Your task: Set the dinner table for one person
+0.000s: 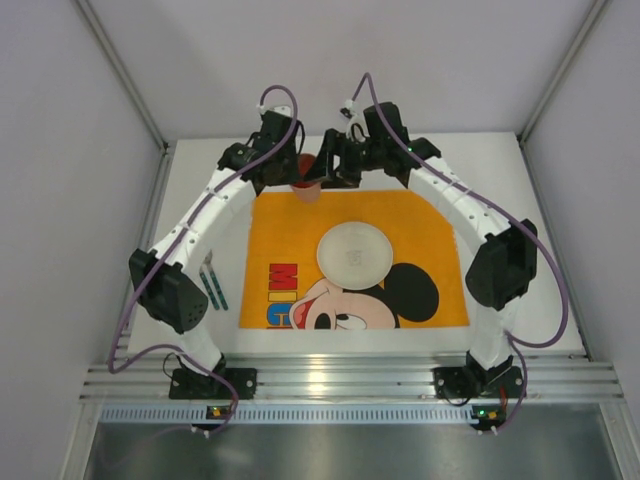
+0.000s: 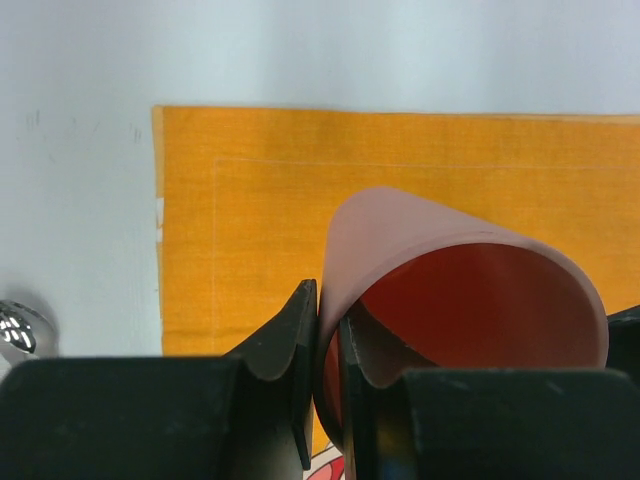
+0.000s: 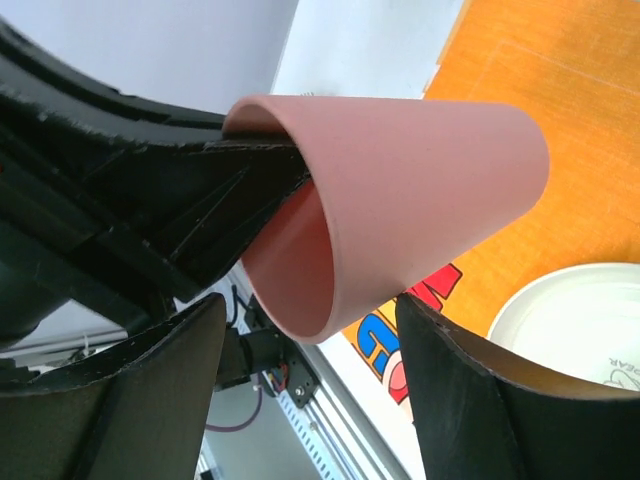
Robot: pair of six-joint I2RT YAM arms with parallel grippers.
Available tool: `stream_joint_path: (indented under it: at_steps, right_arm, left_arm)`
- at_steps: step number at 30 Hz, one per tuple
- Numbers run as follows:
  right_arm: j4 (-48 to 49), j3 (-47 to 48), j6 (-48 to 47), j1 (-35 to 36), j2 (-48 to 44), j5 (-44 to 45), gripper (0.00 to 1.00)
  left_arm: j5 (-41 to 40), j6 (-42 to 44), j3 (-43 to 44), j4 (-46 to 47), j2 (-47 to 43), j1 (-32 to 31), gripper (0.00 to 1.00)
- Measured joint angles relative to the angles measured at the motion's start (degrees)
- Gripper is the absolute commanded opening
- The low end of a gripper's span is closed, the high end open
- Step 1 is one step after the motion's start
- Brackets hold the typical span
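Note:
A pink cup (image 1: 306, 189) hangs tilted over the far left corner of the orange mouse placemat (image 1: 430, 225), which lies on the white dinner table (image 1: 195, 190). My left gripper (image 2: 328, 300) is shut on the cup's rim (image 2: 460, 290), with one finger inside and one outside. In the top view the left gripper (image 1: 290, 172) is just left of the cup. My right gripper (image 3: 310, 300) is open, its fingers on either side of the cup (image 3: 430, 180) without touching it. In the top view the right gripper (image 1: 328, 172) is just right of the cup. A white plate (image 1: 354, 254) sits mid-placemat.
Cutlery with teal handles (image 1: 212, 283) lies on the white table left of the placemat. A shiny metal piece (image 2: 15, 328) shows at the left edge of the left wrist view. The plate also shows in the right wrist view (image 3: 580, 320). Grey walls enclose the table.

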Motion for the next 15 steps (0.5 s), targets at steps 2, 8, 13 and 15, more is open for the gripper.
stream_joint_path:
  at_steps: [2, 8, 13, 15]
  right_arm:
    - [-0.72, -0.02, -0.02, 0.0, 0.0, 0.61, 0.65]
    - [-6.36, -0.24, -2.05, 0.0, -0.13, 6.78, 0.34]
    - [-16.26, 4.37, -4.07, 0.87, 0.0, 15.3, 0.09]
    - [-19.19, 6.21, -4.72, 1.79, 0.15, 19.32, 0.0]
  left_arm:
    - [-2.27, 0.35, 0.0, -0.15, -0.22, -1.22, 0.0]
    - [-6.51, 1.6, 0.0, -1.9, -0.98, -5.18, 0.0]
    - [-8.02, 2.01, 0.13, -2.62, -0.96, -8.28, 0.0]
    - [-8.17, 2.12, 0.59, -2.75, -0.92, -8.9, 0.12]
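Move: My left hand already pinches the pink cup by its rim; the cup's middle is about 2 cm ahead, 4 cm right and 4 cm below. From my right hand, its open fingers straddling another part of the rim, the cup's middle is roughly 2 cm ahead, 4 cm left and 3 cm below. From my left hand, the plate is some 13 cm back, 13 cm right and 22 cm down; the spoon is about 19 cm back, 22 cm left, equally low. I shut my right fingers from wide open onto the cup's rim and pinch it, while that hand shifts about 4 cm right and 3 cm down, its fingertips tipping downward and swinging clockwise, some 20 degrees altogether. My left hand keeps its hold on the rim and carries the cup about 3 cm right and 3 cm back. ##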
